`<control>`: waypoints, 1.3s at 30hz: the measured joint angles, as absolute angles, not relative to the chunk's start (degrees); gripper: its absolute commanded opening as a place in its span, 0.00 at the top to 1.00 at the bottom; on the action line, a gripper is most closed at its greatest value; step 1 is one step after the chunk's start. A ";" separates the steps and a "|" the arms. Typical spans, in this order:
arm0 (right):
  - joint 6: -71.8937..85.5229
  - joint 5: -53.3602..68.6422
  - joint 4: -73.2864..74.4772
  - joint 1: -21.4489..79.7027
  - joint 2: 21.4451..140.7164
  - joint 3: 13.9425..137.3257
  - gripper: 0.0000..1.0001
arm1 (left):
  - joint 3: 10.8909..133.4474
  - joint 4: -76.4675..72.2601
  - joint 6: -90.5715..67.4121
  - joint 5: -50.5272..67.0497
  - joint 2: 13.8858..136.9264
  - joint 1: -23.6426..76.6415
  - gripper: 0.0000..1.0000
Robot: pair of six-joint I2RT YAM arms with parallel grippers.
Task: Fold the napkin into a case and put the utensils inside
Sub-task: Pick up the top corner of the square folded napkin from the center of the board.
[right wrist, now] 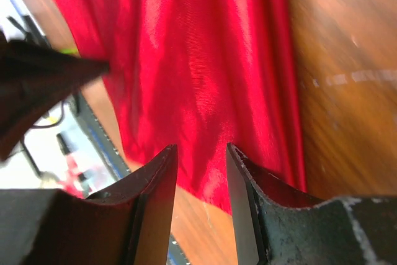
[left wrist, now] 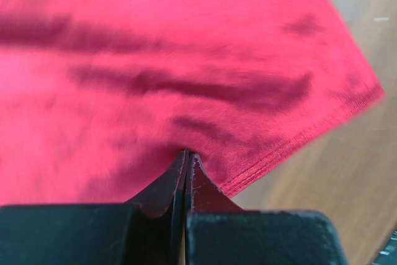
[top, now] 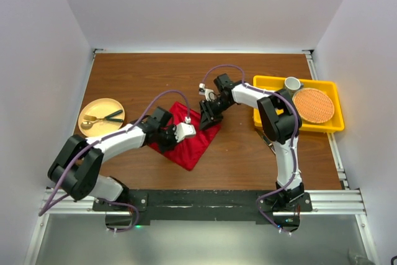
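The deep-red napkin (top: 193, 144) lies as a diamond on the wooden table between the two arms. My left gripper (top: 166, 143) sits at its left edge. In the left wrist view the jaws (left wrist: 188, 154) are pressed together and the napkin (left wrist: 155, 60) puckers at their tips beside the hem. My right gripper (top: 207, 121) is over the napkin's far right corner. In the right wrist view it (right wrist: 201, 150) stands open with a corner of the napkin (right wrist: 198, 60) in the gap. The utensils (top: 93, 121) lie on a round tan plate (top: 87, 108) at far left.
A yellow tray (top: 267, 82) at the right holds a round orange woven mat (top: 313, 105) and a small cup (top: 293, 83). White walls close the table in at the back and on both sides.
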State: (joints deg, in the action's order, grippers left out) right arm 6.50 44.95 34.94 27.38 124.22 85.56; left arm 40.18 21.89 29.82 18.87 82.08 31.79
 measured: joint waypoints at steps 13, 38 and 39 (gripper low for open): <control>-0.16 43.77 39.72 29.21 123.50 86.02 0.59 | 40.38 25.02 33.43 24.49 66.19 36.01 0.64; 1.28 42.65 39.33 29.19 120.95 82.11 0.58 | 31.11 18.57 43.94 16.99 69.58 59.42 0.67; 1.34 42.70 39.24 29.19 120.95 82.06 0.58 | 31.07 18.15 44.18 16.73 69.84 59.42 0.69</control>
State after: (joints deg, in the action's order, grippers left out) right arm 1.34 42.70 39.24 29.19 120.95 82.06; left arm 31.07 18.15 44.18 16.73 69.84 59.42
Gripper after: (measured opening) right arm 0.419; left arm 0.339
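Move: The napkin's near corner lies about 8 cm back and 7 cm to the right of the left hand, roughly 1 cm below its closed tips, which are down on the cloth. The plate with utensils stands some 12 cm ahead and 22 cm to the left of the left hand. From the right hand, spread on the cloth, the near corner is some 17 cm back and 7 cm left; the napkin's right corner is about 2 cm back and 5 cm right. The left fingertips come off the cloth, opening about a third as they hop up nearly 8 cm, swing back and right, and sink low over the near corner with one finger on each side, some 10 cm back overall; the wrist turns nearly 40 degrees clockwise. The right fingers, still down on the napkin, drag it back about 3 cm, then keep holding. ##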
